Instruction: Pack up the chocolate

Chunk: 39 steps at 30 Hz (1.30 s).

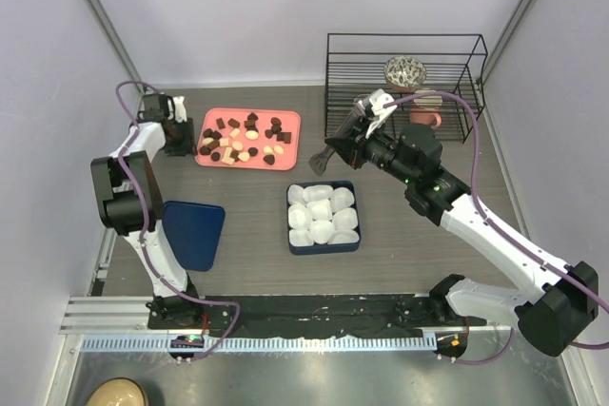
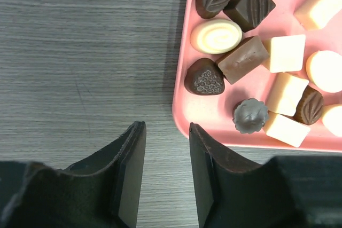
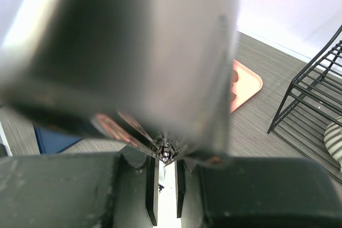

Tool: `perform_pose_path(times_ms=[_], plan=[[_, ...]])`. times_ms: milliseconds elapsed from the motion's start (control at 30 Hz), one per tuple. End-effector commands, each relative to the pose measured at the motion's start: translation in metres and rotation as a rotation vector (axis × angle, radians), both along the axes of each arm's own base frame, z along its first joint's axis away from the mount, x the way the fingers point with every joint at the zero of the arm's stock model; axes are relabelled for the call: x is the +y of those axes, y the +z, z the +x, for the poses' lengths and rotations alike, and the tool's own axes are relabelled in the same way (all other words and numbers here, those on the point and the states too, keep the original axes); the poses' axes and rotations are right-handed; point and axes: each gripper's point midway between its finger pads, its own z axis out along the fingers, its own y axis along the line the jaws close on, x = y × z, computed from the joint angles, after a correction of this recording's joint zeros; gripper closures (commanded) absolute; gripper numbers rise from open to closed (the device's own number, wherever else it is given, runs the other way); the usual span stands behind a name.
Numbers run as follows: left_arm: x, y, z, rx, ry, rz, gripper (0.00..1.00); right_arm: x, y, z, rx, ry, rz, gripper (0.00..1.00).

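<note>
The chocolate (image 1: pixel 245 139) lies as several dark, brown and cream pieces on a pink tray (image 1: pixel 290 121). My left gripper (image 1: pixel 179 140) hangs low over the table just left of that tray. In the left wrist view its jaws (image 2: pixel 163 129) are open with only bare table between them, beside the tray's corner (image 2: pixel 214 116). A dark heart-shaped piece (image 2: pixel 204 77) and a greyish round one (image 2: pixel 250 115) lie closest. My right gripper (image 1: pixel 354 145) is shut on a metal scoop (image 1: pixel 322 161), held between the tray and the box. The scoop (image 3: pixel 139 52) fills the right wrist view, blurred, in front of the jaws (image 3: pixel 166 161).
A blue box (image 1: pixel 324 249) holding several white paper cups (image 1: pixel 324 211) sits at the table's middle. Its blue lid (image 1: pixel 195 233) lies at the near left. A black wire rack (image 1: pixel 333 83) with a patterned bowl (image 1: pixel 404 71) and a mug (image 1: pixel 425 119) stands at the back right.
</note>
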Motion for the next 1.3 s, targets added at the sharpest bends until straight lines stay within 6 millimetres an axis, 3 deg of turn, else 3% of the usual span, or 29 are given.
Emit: perform_pose_path(times_ms=[0,367,667,867,1267], plan=[[-0.007,0.002,0.012,-0.031,-0.035,-0.003,0.57,-0.002,0.020,0.000,-0.062,-0.007,0.035,0.99],[-0.016,-0.022,0.013,0.011,-0.068,0.039,0.63,-0.003,0.025,-0.001,-0.065,-0.010,0.033,0.99],[-0.018,-0.029,0.000,0.049,-0.102,0.070,0.84,-0.006,0.028,-0.001,-0.061,-0.022,0.031,0.99],[-0.034,-0.040,-0.020,0.110,-0.186,0.104,0.96,-0.008,0.025,-0.001,-0.056,-0.031,0.018,0.99],[-0.072,-0.052,-0.085,0.219,-0.311,0.121,1.00,-0.014,0.000,0.006,-0.027,-0.076,-0.025,0.99]])
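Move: The left hand's open fingers stand almost over the near-left corner of the pink tray, whose rim is about 2 cm to the right and 3 cm below. The tray's middle is some 15 cm right and 7 cm ahead, a dark heart chocolate 4 cm ahead and 4 cm right; the box of white cups sits about 34 cm right and 14 cm back, the blue lid roughly 18 cm straight back. From the right hand the corner is about 35 cm left, 14 cm ahead and 30 cm below. The left hand sinks about 3 cm and eases a little to its right onto the tray's near-left corner, then closes its fingers over the rim, one outside and one inside, pinching it. Keeping that grip at the same height, it drags the tray right and back towards the box of cups, about 3.5 cm right and 3 cm back and still going, turning some 10 degrees clockwise, while the right hand keeps hold of the tongs and sinks just over a centimetre. ##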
